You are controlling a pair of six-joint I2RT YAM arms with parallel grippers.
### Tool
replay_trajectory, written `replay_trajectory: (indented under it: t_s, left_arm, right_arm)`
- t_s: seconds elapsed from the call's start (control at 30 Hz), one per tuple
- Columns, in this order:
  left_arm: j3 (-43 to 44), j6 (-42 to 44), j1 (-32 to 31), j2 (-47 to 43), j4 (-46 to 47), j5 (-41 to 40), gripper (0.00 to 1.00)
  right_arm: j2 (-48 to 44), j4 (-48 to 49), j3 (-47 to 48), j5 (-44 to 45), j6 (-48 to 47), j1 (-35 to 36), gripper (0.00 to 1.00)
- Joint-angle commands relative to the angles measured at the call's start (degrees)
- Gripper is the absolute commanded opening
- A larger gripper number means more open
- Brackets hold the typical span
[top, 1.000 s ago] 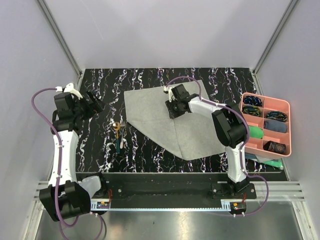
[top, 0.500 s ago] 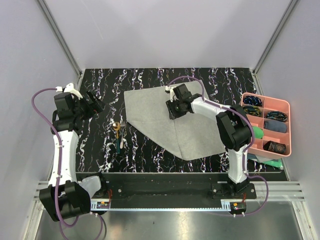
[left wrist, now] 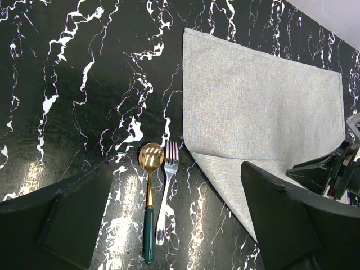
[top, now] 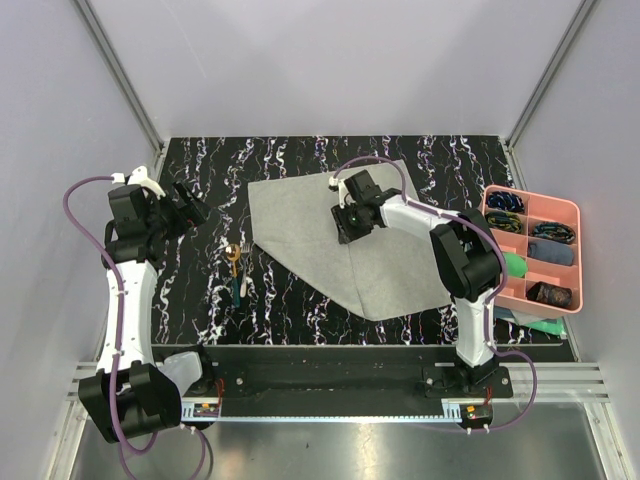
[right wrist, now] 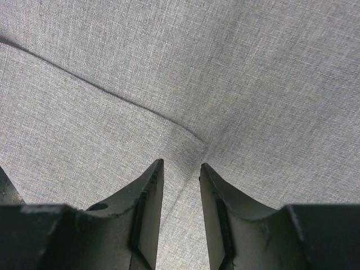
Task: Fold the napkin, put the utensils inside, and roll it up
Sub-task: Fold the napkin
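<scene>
The napkin [top: 300,232] lies on the black marbled table as a grey folded shape, its point toward the near right. My right gripper [top: 343,233] hovers low over the napkin's middle. In the right wrist view the right gripper [right wrist: 180,165] stands open just short of a folded corner of the napkin [right wrist: 253,73], with only flat cloth in the gap. The utensils lie side by side left of the napkin [left wrist: 253,107]: a gold spoon [left wrist: 149,191] with a teal handle and a silver fork [left wrist: 166,191]. My left gripper [top: 195,203] hangs open above them, empty, seen again as the left gripper [left wrist: 169,225].
A pink divided tray [top: 535,197] with small dark items stands at the right edge. Folded green and teal cloths [top: 540,325] lie beside and under its near end. Grey walls enclose the table on three sides.
The right gripper has shifted slightly over the napkin's middle. The left arm, the utensils and the napkin's outline are unchanged.
</scene>
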Motion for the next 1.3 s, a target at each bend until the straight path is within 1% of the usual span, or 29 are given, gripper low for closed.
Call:
replay_trajectory:
  t_s: [0.0,0.27,0.3,0.4,0.5,0.53,0.6,0.63,0.67,0.77,0.93,1.1,1.13,1.27]
  left_arm:
    - [0.0,-0.4,0.3,-0.8,2.9,1.7,0.99]
    - [0.0,-0.4,0.3,-0.9,2.9,1.7,0.99]
    - [0.0,-0.4,0.3,-1.0,2.9,1.7,0.99]
    - [0.0,-0.4,0.3,-1.1,3.0,1.7,0.99]
    - [0.0,-0.4,0.4,-1.1,3.0,1.8,0.99]
    - [0.0,-0.4,0.3,-1.0,3.0,1.8,0.99]
    - [0.0,-0.4,0.4,-1.1,3.0,1.8,0.99]
    - [0.0,-0.4,0.3,-1.1,3.0,1.8,0.99]
    - [0.0,-0.4,0.3,-1.2,3.0,1.8,0.99]
    - [0.0,-0.4,0.4,-1.1,3.2,1.6,0.99]
    - [-0.1,-0.4,0.4,-0.7,3.2,1.8,0.99]
    - [-0.2,-0.6,0.4,0.0,3.5,2.3,0.99]
    - [-0.2,-0.6,0.4,0.2,3.5,2.4,0.99]
    - [-0.2,-0.7,0.5,1.0,3.6,2.8,0.99]
  right_arm:
    - [1.1,-0.7,1.5,-1.4,0.0,0.7,0.40]
    - [2.4,-1.2,2.1,-1.4,0.0,0.8,0.38]
    - [2.3,-1.1,2.1,-1.4,0.0,0.8,0.35]
    - [2.3,-1.2,2.3,-1.1,-0.1,0.8,0.30]
    - [1.9,-1.4,2.5,-0.5,0.0,0.9,0.22]
    - [1.8,-1.5,2.5,-0.4,0.0,0.9,0.14]
    - [1.4,-1.4,2.6,0.0,0.0,1.0,0.08]
    - [1.2,-1.5,2.6,0.2,0.1,0.9,0.02]
    - [1.2,-1.4,2.7,0.5,0.2,1.0,0.00]
    - [0.0,-1.4,3.0,2.5,0.1,0.9,0.00]
    - [-0.2,-1.6,5.2,10.1,-1.2,0.4,0.00]
    - [2.9,-1.7,9.5,13.0,-1.1,-2.0,0.00]
    - [3.3,-1.6,11.0,13.3,-2.7,-2.8,0.00]
    - [7.3,-1.8,15.3,14.8,-4.0,-5.4,0.00]
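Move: The flap's free corner lies practically between the right hand's half-open fingertips, some 2 cm below the hand point. From that hand, the fold's near tip is about 20 cm back and 5 cm right; the fork is about 22 cm left and 8 cm back, the spoon 24 cm left and 9 cm back. For the left hand, the flap's corner is roughly 5 cm ahead, 31 cm right and 21 cm down. The right hand sinks slightly, pinches the flap's corner, then pulls it some 7 cm forward, rising and slightly right. ##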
